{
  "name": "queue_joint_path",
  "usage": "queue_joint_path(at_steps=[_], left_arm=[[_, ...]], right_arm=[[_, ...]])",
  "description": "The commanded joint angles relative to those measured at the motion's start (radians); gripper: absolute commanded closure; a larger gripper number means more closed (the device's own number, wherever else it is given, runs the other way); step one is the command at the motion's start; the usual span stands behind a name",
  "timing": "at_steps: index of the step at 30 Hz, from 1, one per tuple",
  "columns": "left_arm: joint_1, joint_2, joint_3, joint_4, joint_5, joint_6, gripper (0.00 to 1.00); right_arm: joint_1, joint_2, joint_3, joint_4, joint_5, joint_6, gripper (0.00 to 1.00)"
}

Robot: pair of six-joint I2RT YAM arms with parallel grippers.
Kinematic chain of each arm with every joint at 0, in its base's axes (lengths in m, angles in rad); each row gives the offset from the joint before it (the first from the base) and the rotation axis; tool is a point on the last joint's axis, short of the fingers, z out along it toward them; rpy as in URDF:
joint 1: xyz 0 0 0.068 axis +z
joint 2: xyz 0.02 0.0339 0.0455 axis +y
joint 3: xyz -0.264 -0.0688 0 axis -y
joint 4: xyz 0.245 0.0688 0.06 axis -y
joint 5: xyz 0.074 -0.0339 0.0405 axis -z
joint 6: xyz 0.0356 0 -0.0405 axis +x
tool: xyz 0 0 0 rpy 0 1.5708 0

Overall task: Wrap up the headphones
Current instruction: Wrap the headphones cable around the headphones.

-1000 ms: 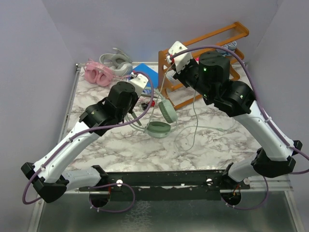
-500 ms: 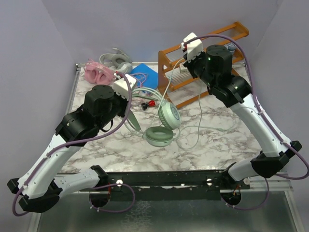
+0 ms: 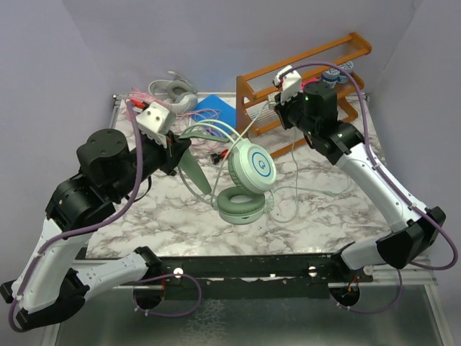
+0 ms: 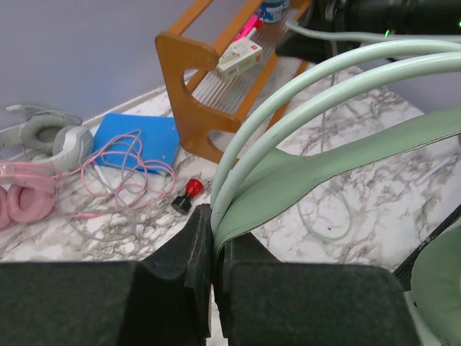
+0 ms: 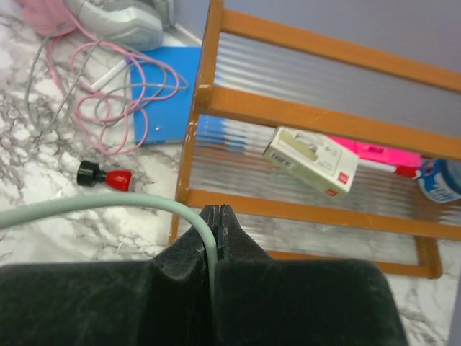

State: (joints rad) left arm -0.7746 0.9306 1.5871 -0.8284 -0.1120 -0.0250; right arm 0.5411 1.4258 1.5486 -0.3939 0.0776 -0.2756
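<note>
The mint green headphones (image 3: 252, 167) hang in the air over the middle of the table, one cup facing up and the other cup (image 3: 240, 205) below it. My left gripper (image 4: 214, 231) is shut on their flat green headband (image 4: 324, 158), seen from above at the left gripper (image 3: 180, 150). My right gripper (image 5: 218, 216) is shut on the thin mint cable (image 5: 108, 205) in front of the rack; the cable runs slack from there down to the table. The pink headphones (image 4: 25, 198) and the silver-grey headphones (image 4: 54, 137) lie at the back left.
A wooden rack (image 3: 302, 79) stands at the back right with a white box (image 5: 310, 160) on its shelf. A blue pad (image 4: 140, 137), loose pink cable (image 4: 122, 162) and a small red-and-black object (image 4: 186, 196) lie behind the lifted headset.
My left arm has pulled up and to the left with the mint headset, so its cups have come off the table. My right gripper has moved down and back toward the rack with the cable.
</note>
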Motion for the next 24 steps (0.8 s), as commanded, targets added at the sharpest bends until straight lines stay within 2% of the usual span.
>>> queue_joint_path(at_steps=[1,7,12,15,24], left_arm=[[-0.006,-0.015,0.076,0.079,0.008,-0.104,1.00],[-0.006,-0.013,0.115,0.118,-0.093,-0.191,1.00],[-0.006,0.015,0.146,0.151,-0.234,-0.299,1.00],[-0.006,0.047,0.174,0.150,-0.258,-0.385,1.00],[-0.006,0.144,0.273,0.126,-0.372,-0.504,1.00]], right_arm=[[-0.013,-0.047,-0.103,0.111,-0.071,0.084,0.99],[-0.013,-0.116,-0.273,0.267,-0.286,0.157,0.99],[-0.013,-0.177,-0.453,0.476,-0.522,0.232,0.99],[-0.012,-0.203,-0.574,0.619,-0.643,0.271,0.98],[-0.013,-0.148,-0.731,0.911,-0.946,0.412,0.97]])
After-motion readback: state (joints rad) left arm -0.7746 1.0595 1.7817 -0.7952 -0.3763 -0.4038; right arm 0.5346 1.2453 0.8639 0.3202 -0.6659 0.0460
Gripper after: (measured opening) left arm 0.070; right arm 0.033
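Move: The left hand still grips the green headphones by the headband; their ear cups lie about 12 cm to its right, 5 cm back and a little lower. From the right hand, shut on the headphones cable, the ear cups are some 17 cm back, 7 cm left and slightly above. The shelf's middle is about 15 cm ahead, 7 cm right and 20 cm lower; the red-black gadget is roughly 8 cm ahead, 17 cm left, on the table well below. Back, left and down in one curving sweep of about 17 cm, the right hand draws the pinched cable from beside the shelf to beneath the ear cups, swinging nearly 40 degrees counter-clockwise with its left side rising. Meanwhile the left hand keeps its grip and lifts the headphones some 5 cm, then eases forward, rolling its right side up about 20 degrees. ##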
